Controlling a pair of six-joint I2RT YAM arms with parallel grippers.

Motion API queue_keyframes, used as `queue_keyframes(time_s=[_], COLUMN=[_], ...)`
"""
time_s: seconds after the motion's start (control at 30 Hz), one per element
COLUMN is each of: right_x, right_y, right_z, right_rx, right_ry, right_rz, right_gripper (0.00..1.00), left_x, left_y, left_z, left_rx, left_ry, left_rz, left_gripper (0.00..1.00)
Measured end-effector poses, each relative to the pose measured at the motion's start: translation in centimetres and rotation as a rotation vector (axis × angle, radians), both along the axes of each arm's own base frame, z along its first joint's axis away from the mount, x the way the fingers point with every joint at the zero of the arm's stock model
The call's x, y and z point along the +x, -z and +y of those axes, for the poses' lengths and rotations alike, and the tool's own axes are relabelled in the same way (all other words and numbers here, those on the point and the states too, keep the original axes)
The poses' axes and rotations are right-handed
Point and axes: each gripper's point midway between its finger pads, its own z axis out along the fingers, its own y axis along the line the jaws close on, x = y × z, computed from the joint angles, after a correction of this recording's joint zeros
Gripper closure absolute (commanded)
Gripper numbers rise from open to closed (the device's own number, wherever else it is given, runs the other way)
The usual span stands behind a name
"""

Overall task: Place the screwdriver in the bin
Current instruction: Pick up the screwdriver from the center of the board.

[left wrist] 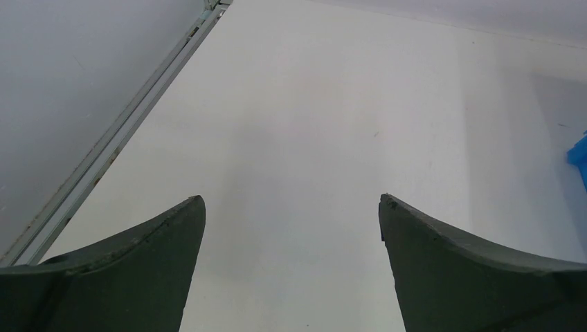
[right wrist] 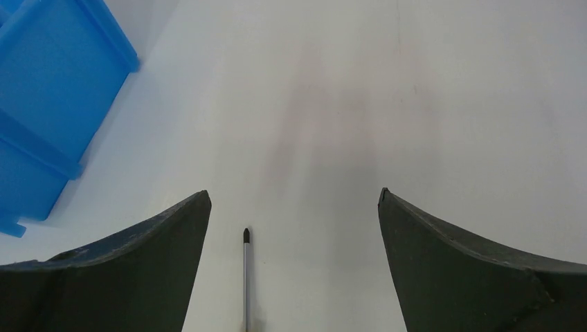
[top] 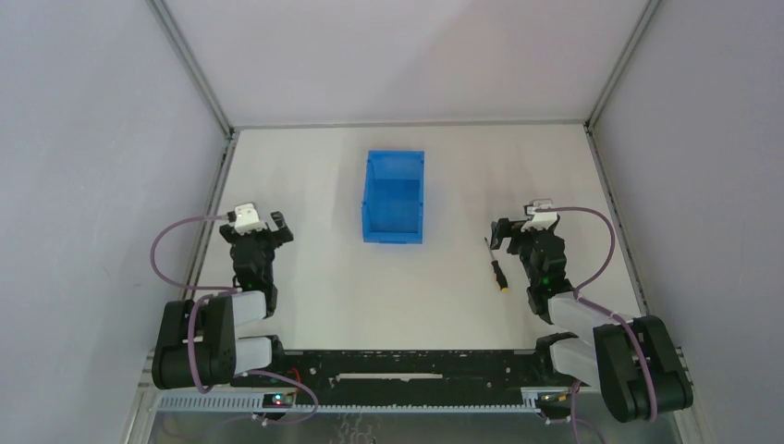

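The screwdriver (top: 496,265) lies flat on the white table, tip pointing away, black handle with a yellow end nearest the arm bases. In the right wrist view its thin shaft (right wrist: 246,277) shows between the fingers, closer to the left one. My right gripper (top: 511,233) hovers open just right of the screwdriver's tip, holding nothing (right wrist: 293,197). The blue bin (top: 395,195) stands upright at the table's middle, left of the screwdriver (right wrist: 48,97). My left gripper (top: 274,225) is open and empty over bare table at the left (left wrist: 291,200).
Grey enclosure walls with metal rails (top: 217,185) border the table on the left, back and right. A corner of the bin (left wrist: 579,158) shows at the right edge of the left wrist view. Cables loop beside both arms.
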Motion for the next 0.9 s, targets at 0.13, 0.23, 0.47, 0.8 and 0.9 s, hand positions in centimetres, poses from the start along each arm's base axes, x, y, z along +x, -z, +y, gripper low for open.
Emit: queue_keyframes(time_s=[0.13,0.23,0.47,0.8,0.9], right_x=[0.0,0.0,0.1,1.6,2.1], right_y=[0.0,0.0,-0.1,-3.9,-9.1], right_z=[0.0,-0.1,-0.3,0.1,0.6], right_rx=[0.0,0.001,0.001,-0.008,0.005], right_ry=[0.001,0.005,0.012,0.025,0.022], right_rz=[0.0,-0.001,-0.003,0.008,-0.057], right_gripper=[0.0,0.0,0.0,0.0,0.0], left_x=[0.0,0.0,0.0,0.0,0.0], left_y=[0.0,0.0,0.0,0.0,0.0], left_z=[0.0,0.0,0.0,0.0,0.0], left_rx=[0.0,0.0,0.0,0.0,0.0], left_ry=[0.0,0.0,0.0,0.0,0.0], left_rz=[0.0,0.0,0.0,0.0,0.0], left_gripper=[0.0,0.0,0.0,0.0,0.0])
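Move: The screwdriver lies on the table about 5 cm to the left of my right hand, its middle some 3 cm back and roughly 10 cm below, with the shaft pointing ahead and the handle back. The blue bin stands about 28 cm left and 12 cm ahead of my right hand, some 7 cm below it. From my left hand the screwdriver is roughly 52 cm to the right, 3 cm back and 10 cm down. I hardly stir my right hand at first, then lift it quickly about 9 cm, easing some 2 cm forward, up and away from the screwdriver before any reach for it. The fingers stay wide open and empty, still pointing nearly level ahead, and the hand is still climbing as I finish. ##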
